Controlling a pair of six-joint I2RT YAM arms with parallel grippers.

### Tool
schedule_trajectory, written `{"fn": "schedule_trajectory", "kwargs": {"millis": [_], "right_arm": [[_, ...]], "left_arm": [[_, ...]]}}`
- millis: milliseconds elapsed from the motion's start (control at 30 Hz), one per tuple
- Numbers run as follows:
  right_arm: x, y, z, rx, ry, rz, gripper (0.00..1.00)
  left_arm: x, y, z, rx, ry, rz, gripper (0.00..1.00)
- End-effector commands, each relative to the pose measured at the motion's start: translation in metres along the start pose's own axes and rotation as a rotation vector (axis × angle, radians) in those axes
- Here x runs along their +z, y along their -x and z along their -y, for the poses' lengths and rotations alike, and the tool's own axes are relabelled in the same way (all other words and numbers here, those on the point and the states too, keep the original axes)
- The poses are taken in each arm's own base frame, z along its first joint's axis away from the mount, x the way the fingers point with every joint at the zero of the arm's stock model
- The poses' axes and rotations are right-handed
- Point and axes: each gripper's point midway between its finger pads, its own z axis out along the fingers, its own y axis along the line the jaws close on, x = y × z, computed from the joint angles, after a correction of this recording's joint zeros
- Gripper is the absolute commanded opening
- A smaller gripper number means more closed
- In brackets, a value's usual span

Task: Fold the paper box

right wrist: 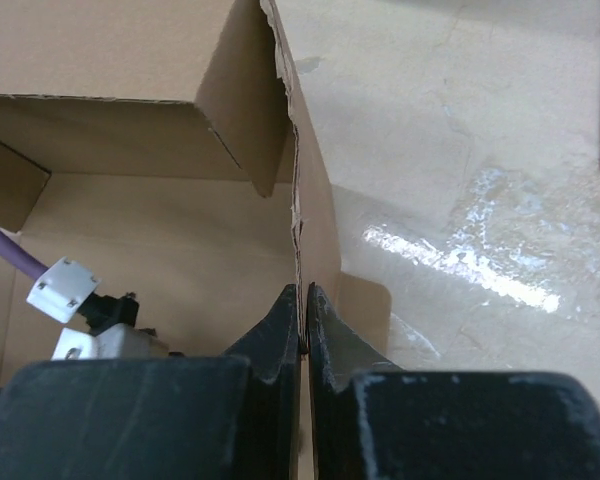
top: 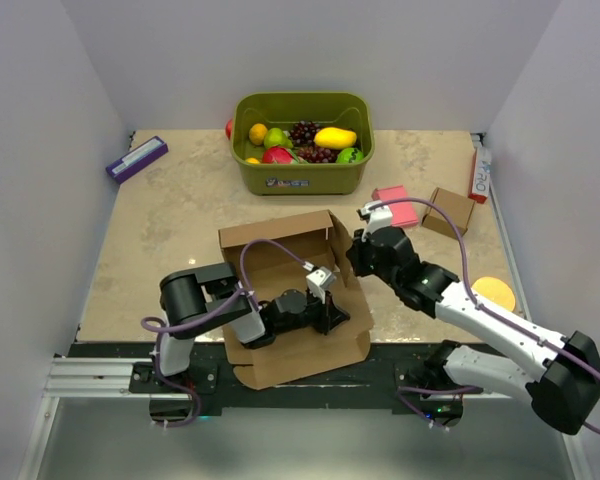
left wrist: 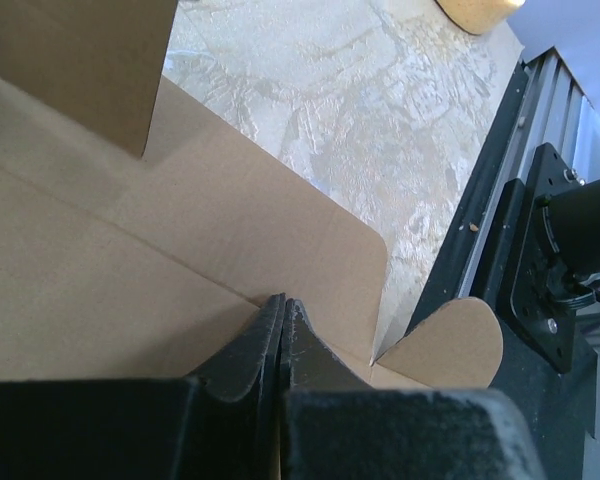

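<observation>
The paper box (top: 290, 355) is a large brown cardboard mailer lying open in the middle of the table, with its back and right walls raised. My left gripper (top: 337, 322) reaches across the inside of the box. In the left wrist view it (left wrist: 282, 300) is shut, with its tips against a flat panel (left wrist: 180, 220) near a crease and a rounded flap (left wrist: 450, 345) beside them. My right gripper (top: 356, 258) is at the box's right wall. In the right wrist view it (right wrist: 305, 290) is shut on that wall's top edge (right wrist: 298, 200).
A green basket (top: 302, 178) of fruit stands at the back. A pink block (top: 397, 207) and a small brown box (top: 448, 211) lie at the right, with a yellow disc (top: 494, 293) nearer. A purple item (top: 137, 158) lies at the back left. White walls enclose the table.
</observation>
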Motion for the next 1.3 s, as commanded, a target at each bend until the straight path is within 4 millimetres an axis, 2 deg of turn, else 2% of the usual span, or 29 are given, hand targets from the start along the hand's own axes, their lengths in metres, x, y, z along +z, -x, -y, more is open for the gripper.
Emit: {"fn": "schedule_trajectory", "kwargs": {"millis": [0, 300, 467, 567, 700, 733, 900, 933, 967, 1033, 1067, 1133, 1167, 1233, 1267], "right_arm": [[0.0, -0.016, -0.005, 0.048, -0.033, -0.067, 0.0], [-0.002, 0.001, -0.036, 0.105, 0.046, -0.005, 0.04], [0.005, -0.006, -0.049, 0.079, 0.043, -0.028, 0.05], [0.009, -0.011, -0.043, 0.118, -0.023, -0.037, 0.0], [0.007, -0.012, -0.024, 0.195, -0.134, -0.009, 0.0], [0.006, -0.012, -0.018, 0.204, -0.167, -0.001, 0.0], [0.003, -0.01, -0.011, 0.229, -0.212, 0.01, 0.0], [0.002, -0.011, -0.009, 0.23, -0.22, 0.005, 0.0], [0.002, -0.01, -0.008, 0.234, -0.232, 0.01, 0.0], [0.003, -0.012, -0.006, 0.237, -0.244, 0.005, 0.0], [0.003, -0.012, -0.006, 0.237, -0.246, 0.005, 0.0], [0.004, -0.013, -0.006, 0.238, -0.246, 0.004, 0.0], [0.004, -0.013, -0.006, 0.242, -0.246, 0.005, 0.0], [0.004, -0.012, -0.007, 0.243, -0.243, 0.008, 0.0], [0.004, -0.012, -0.006, 0.244, -0.245, 0.008, 0.0]], "left_arm": [[-0.012, -0.049, -0.043, -0.026, 0.116, -0.163, 0.0], [-0.006, -0.056, -0.043, -0.029, 0.096, -0.198, 0.0], [-0.005, -0.056, -0.042, -0.03, 0.097, -0.202, 0.0], [-0.003, -0.051, -0.038, -0.008, 0.083, -0.197, 0.0], [0.002, -0.031, -0.022, 0.037, 0.051, -0.18, 0.0], [0.002, -0.026, -0.02, 0.062, 0.054, -0.178, 0.07], [-0.009, 0.014, -0.003, 0.118, 0.068, -0.132, 0.26], [-0.01, 0.021, 0.0, 0.13, 0.068, -0.122, 0.35], [-0.015, 0.028, 0.004, 0.136, 0.073, -0.119, 0.39], [-0.022, 0.029, 0.003, 0.141, 0.092, -0.137, 0.49], [-0.027, 0.036, 0.007, 0.142, 0.093, -0.123, 0.52], [-0.036, 0.031, 0.005, 0.141, 0.107, -0.152, 0.6], [-0.044, 0.036, 0.004, 0.143, 0.126, -0.133, 0.62], [-0.057, 0.032, -0.001, 0.136, 0.158, -0.158, 0.67], [-0.066, 0.04, 0.002, 0.135, 0.162, -0.131, 0.69]]}}
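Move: The left hand's shut fingertips are on the cardboard floor panel at its right-hand crease; the panel's front right corner is about 10 cm back and 5 cm to the right. The right hand already pinches the top edge of the box's standing right wall, with the right end of the back wall some 7 cm ahead and 4 cm to the left. Near the table, well below this hand, the pink box stands roughly 16 cm ahead and 10 cm right, the small brown box about 14 cm ahead and 22 cm right. Keeping its pinch on the right wall's edge, the right hand draws it about 3 cm to the left, then comes back right by nearly as much while turning some 15 degrees clockwise and sinking about 1 cm. The left hand first stays low with shut fingertips on the floor panel, creeping about 1 cm right, then opens well over halfway and lifts off, rising about 4.5 cm and going some 3.5 cm left, away from the crease. ##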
